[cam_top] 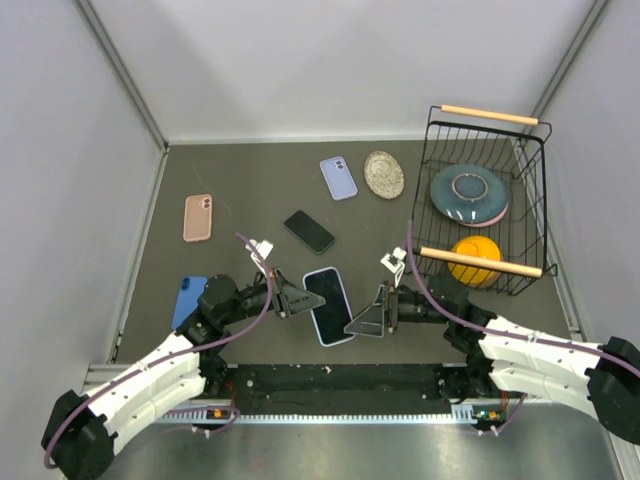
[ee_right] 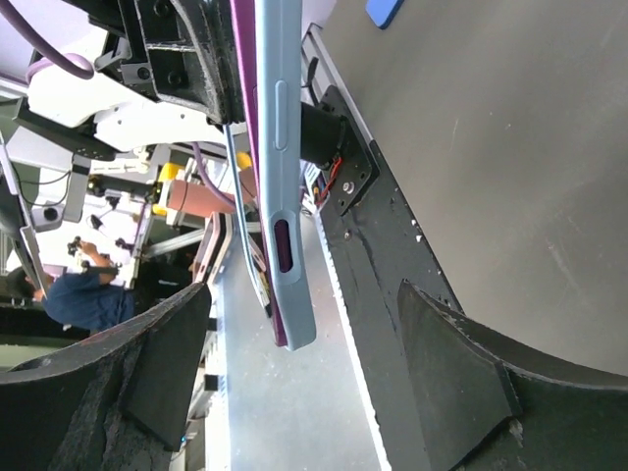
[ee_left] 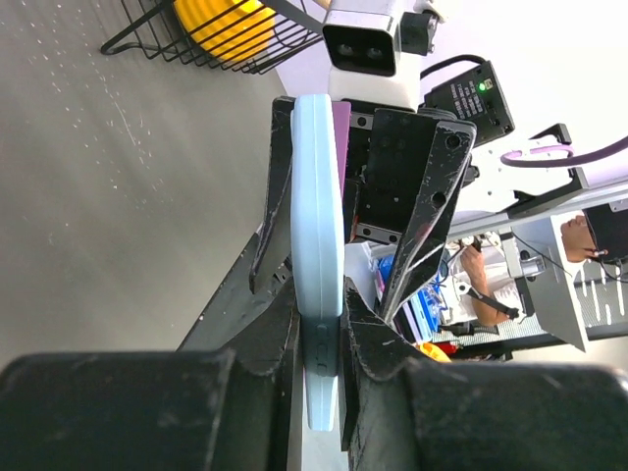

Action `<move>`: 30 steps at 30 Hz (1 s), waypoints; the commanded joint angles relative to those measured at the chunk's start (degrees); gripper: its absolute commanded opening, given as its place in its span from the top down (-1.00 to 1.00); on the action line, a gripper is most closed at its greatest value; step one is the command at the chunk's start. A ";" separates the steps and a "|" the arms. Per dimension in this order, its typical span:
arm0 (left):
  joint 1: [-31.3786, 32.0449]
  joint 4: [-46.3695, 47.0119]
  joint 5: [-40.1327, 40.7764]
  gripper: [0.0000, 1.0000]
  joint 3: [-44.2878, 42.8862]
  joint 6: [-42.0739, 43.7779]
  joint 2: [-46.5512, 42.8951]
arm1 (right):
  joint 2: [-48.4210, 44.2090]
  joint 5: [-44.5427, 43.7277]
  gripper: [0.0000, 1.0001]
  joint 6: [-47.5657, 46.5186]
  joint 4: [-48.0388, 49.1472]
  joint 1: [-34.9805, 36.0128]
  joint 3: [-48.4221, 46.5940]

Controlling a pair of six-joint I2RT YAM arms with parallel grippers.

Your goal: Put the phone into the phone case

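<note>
A purple phone [ee_right: 244, 98] sits in a light blue phone case [cam_top: 328, 305], black screen up, held above the table between the two arms. My left gripper [ee_left: 319, 324] is shut on the case's [ee_left: 316, 226] front and back near one end. My right gripper [cam_top: 365, 320] is at the case's other end, open. Its fingers [ee_right: 167, 363] stand wide on either side of the case [ee_right: 280, 147] and touch nothing. The left gripper [cam_top: 300, 298] comes in from the left.
Lying on the table are a pink-cased phone [cam_top: 198, 217], a dark phone [cam_top: 308, 231], a lavender case [cam_top: 338, 177], a blue phone [cam_top: 188, 298] and an oval dish [cam_top: 384, 173]. A wire basket [cam_top: 530, 140] at right holds a plate [cam_top: 468, 193] and an orange object [cam_top: 474, 258].
</note>
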State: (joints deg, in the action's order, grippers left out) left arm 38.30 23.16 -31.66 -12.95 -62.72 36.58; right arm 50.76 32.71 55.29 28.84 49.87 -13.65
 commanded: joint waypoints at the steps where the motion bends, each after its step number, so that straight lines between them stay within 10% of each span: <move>1: -0.07 7.17 1.42 1.00 0.03 -0.92 -0.63 | -0.05 1.31 -0.50 0.69 6.31 0.14 0.20; 20: 0.02 -6.81 6.17 1.00 -1.64 13.76 4.64 | 3.19 -0.89 1.00 12.29 11.93 0.14 0.11; 30: 0.02 -7.26 2.49 1.00 -1.81 16.23 5.52 | 5.40 0.08 0.82 14.35 15.31 0.14 -0.67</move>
State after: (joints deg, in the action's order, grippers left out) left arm 38.52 17.30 -29.26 -13.82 -55.16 40.86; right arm 57.82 30.72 66.59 35.59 49.76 -10.50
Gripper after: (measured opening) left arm 0.179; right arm 0.048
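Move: The left gripper already pinches the phone case with the phone in it: the case's middle lies about 4 cm to its right and 1 cm back, roughly level. From the open right gripper that middle is some 5 cm left, 4 cm ahead and about 1 cm higher, the phone just on top. On the table, some 14 cm below, the black phone lies about 25 cm straight ahead of the left gripper and the blue case some 32 cm left and 8 cm ahead of it. Close the right gripper from wide open to nearly shut on the phone case's near right corner, lifting about 1 cm first, then sinking some 4 cm and rolling about 15 degrees, forward side down. Meanwhile keep the left gripper's pinch on case and phone, lower it about 4 cm, ease it 1 cm forward and tip its fingers some 10 degrees down. ##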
